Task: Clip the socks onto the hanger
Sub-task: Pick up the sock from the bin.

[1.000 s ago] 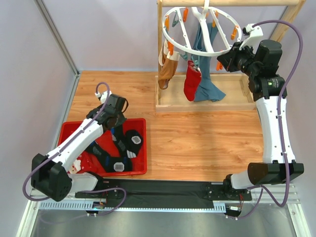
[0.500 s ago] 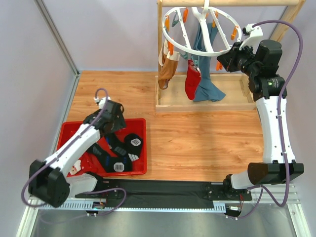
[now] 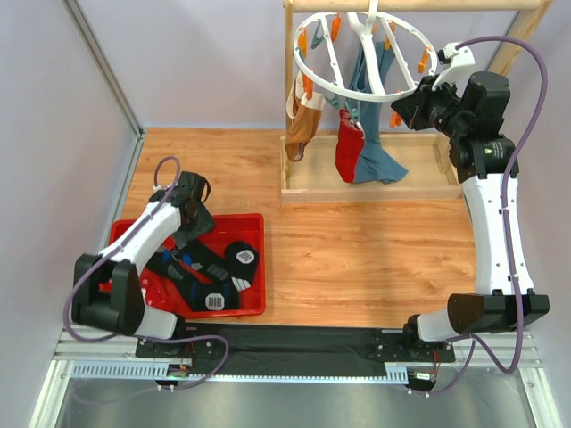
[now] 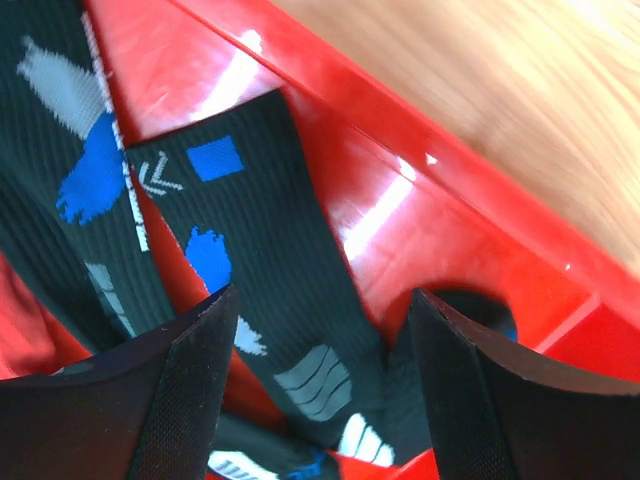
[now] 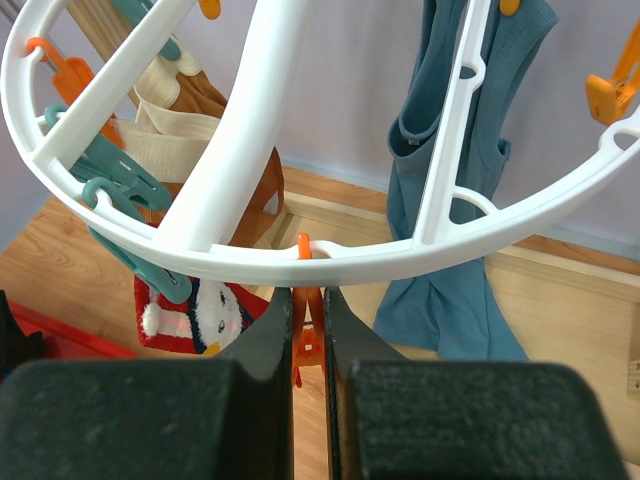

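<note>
Several black socks with white and blue patches lie in the red tray. My left gripper points down into the tray's far side. In the left wrist view it stands open, and a black sock lies below the gap, not gripped. The white ring hanger hangs from the wooden rack. On it hang a red Christmas sock, teal socks and a brown sock. My right gripper is shut on an orange clip under the hanger's rim.
The pale wooden rack's base frame sits on the table at the back. A pale, opaque wall borders the left side. Orange and teal clips hang around the ring. The tray's red wall runs close beside my left fingers.
My left gripper has opened and swung left toward the tray's far left part. The right arm and the hanger have not moved.
</note>
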Motion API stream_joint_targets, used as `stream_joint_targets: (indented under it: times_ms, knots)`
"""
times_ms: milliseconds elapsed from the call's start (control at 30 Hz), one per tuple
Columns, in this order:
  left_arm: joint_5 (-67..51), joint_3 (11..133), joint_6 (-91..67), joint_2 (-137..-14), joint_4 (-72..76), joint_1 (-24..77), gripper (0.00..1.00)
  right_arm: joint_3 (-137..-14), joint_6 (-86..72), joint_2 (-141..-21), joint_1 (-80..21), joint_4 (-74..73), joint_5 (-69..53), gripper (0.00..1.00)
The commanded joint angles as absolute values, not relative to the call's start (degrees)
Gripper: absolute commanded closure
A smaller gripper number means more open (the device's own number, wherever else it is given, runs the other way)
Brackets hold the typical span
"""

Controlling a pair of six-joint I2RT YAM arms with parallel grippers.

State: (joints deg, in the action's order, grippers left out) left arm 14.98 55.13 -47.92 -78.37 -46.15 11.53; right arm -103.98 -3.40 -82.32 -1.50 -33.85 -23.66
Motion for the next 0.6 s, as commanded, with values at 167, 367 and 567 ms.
stream_joint_targets:
  times_ms: [167,367,567]
  knots:
    - [16.45,52.13,-60.2,-80.77,-43.88,8.18,0.32,-105.03,-3.6,-81.04,-1.85,-34.72,-24.35,1.0]
    - [13.27,50.36,-59.59,-86.21,-38.41,6.77,0.31,-104.94,-3.69,-80.86,-1.85,-34.37,-24.87,1.0]
    - [15.29,50.89,-59.76,-89.56,-36.56,6.68,0.28,-104.41,-3.87,-81.21,-1.85,-34.01,-25.05,1.0]
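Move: The left gripper, open and empty, has the cuff of the middle black sock some 3 cm ahead, 4 cm to its left and about 9 cm below. At about that same depth, a second black sock's middle lies some 6 cm back and 3 cm left, and a curled sock about 13 cm right and 2 cm back. The bin's far rim is 7 cm straight ahead, 5 cm below. From the right hand, the cuff lies roughly 10 cm back, 56 cm left and 44 cm down. Bring the left gripper down into the bin by about 6.5 cm towards the cuff end of the middle black sock, easing a couple of centimetres to the left on the way. Turn the wrist some 15 degrees counter-clockwise as it sinks, and keep the fingers spread, without closing them on the cloth yet. ##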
